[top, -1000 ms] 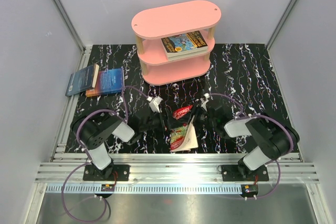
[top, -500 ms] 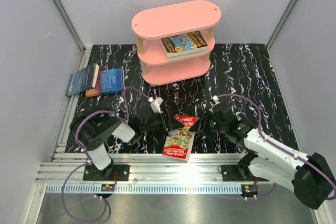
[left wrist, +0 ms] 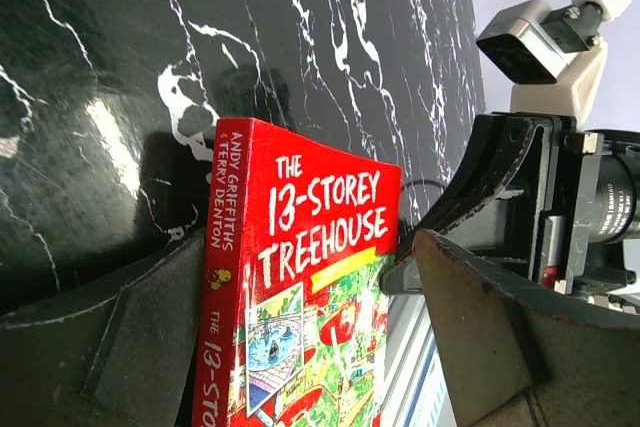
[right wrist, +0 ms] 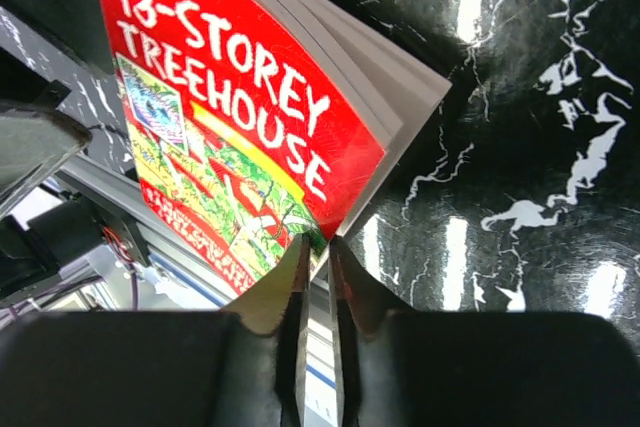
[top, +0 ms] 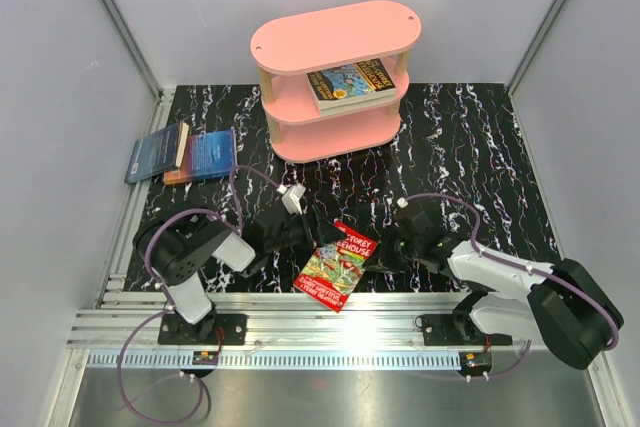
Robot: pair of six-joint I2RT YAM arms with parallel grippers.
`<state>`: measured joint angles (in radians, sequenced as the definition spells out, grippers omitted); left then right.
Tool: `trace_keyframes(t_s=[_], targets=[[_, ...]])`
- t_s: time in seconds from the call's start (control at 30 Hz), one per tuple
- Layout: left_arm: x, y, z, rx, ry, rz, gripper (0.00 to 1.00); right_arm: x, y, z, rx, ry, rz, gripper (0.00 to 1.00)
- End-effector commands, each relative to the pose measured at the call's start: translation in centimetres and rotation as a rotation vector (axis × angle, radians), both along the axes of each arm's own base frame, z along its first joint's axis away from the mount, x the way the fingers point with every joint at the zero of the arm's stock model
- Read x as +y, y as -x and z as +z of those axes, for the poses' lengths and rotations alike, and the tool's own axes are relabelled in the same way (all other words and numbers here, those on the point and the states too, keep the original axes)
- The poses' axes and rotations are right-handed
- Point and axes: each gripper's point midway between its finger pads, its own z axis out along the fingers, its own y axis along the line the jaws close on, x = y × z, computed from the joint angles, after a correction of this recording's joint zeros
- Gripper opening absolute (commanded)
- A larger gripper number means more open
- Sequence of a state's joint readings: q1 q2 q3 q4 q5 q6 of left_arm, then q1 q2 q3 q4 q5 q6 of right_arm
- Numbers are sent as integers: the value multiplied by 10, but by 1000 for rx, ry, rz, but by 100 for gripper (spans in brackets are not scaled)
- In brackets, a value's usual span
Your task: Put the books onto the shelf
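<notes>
The red "Treehouse" book (top: 338, 265) lies tilted near the front edge of the table, between my two grippers. My right gripper (top: 380, 252) is shut on its right edge; in the right wrist view the narrow jaws (right wrist: 315, 242) pinch the book's (right wrist: 230, 137) corner. My left gripper (top: 303, 239) is open, its wide fingers on either side of the book's (left wrist: 310, 287) spine end without squeezing it. The pink shelf (top: 335, 37) stands at the back with a yellow-teal book (top: 350, 82) on its middle tier. Two dark blue books (top: 185, 152) lie at the far left.
Grey walls close in the black marbled table (top: 470, 147) on three sides. An aluminium rail (top: 340, 327) runs along the front edge, just in front of the red book. The right arm's elbow (top: 560, 307) hangs over the front right corner.
The right gripper has closed on the red book's edge. The book has turned and shifted left and forward. The right arm has drawn in lower. The left gripper stays open.
</notes>
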<state>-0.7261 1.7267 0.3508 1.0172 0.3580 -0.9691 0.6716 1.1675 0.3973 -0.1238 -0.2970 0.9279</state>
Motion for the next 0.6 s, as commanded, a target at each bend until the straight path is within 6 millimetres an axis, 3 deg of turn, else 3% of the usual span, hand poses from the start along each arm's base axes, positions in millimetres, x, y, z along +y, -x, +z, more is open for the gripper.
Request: trace_keyframes(t_s=[0.0,0.1,0.13,0.2,0.23,0.3,0.43,0.57], targets=[[24,18,-54,127,-153,25,86,21,-28,41,-146,-103,-15,14],[23,19,-55,132,-144,17,86,24,-33,47,-161,-118,-20,12],[21,19,-54,132,-136,13,86,25,-33,46,-158,-118,-15,23],[21,20,-56,136,-133,9,85,25,-30,37,-126,-101,-2,60],[21,21,-56,138,-131,6,85,23,-28,32,-111,-87,-5,85],[21,21,-57,139,-130,5,85,14,-19,16,-72,-45,-15,100],[21,21,-56,137,-128,4,85,-9,-9,-3,-34,45,-74,100],[19,21,-56,143,-124,0,85,-12,-6,-13,-33,17,-120,100]])
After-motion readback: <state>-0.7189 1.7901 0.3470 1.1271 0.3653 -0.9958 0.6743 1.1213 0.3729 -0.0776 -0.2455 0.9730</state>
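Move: The 13-Storey Treehouse book lies askew at the near edge of the table, its middle about 10 cm left of the right hand, level with it fore and aft and some 2 cm below; that hand's almost closed fingertips are at its right long edge. The shelf stands about 35 cm ahead of the right hand and 11 cm to its left, its middle some 10 cm higher. From the left hand, the book's middle is roughly 6 cm back, 3 cm right and 3 cm lower. The right hand, fingertips nipping the front cover at the book's right long edge, lifts and eases forward, each by just over 1 cm, with a slight swing left, and from early in the lift its fingers spring from nearly shut to fully open, letting go of the cover. It then drifts back right and sinks a little to hover open over that edge, fingers still pointing steeply down and leftward, while the left hand stays almost in place with its wide-open fingers either side of the book's far end. ##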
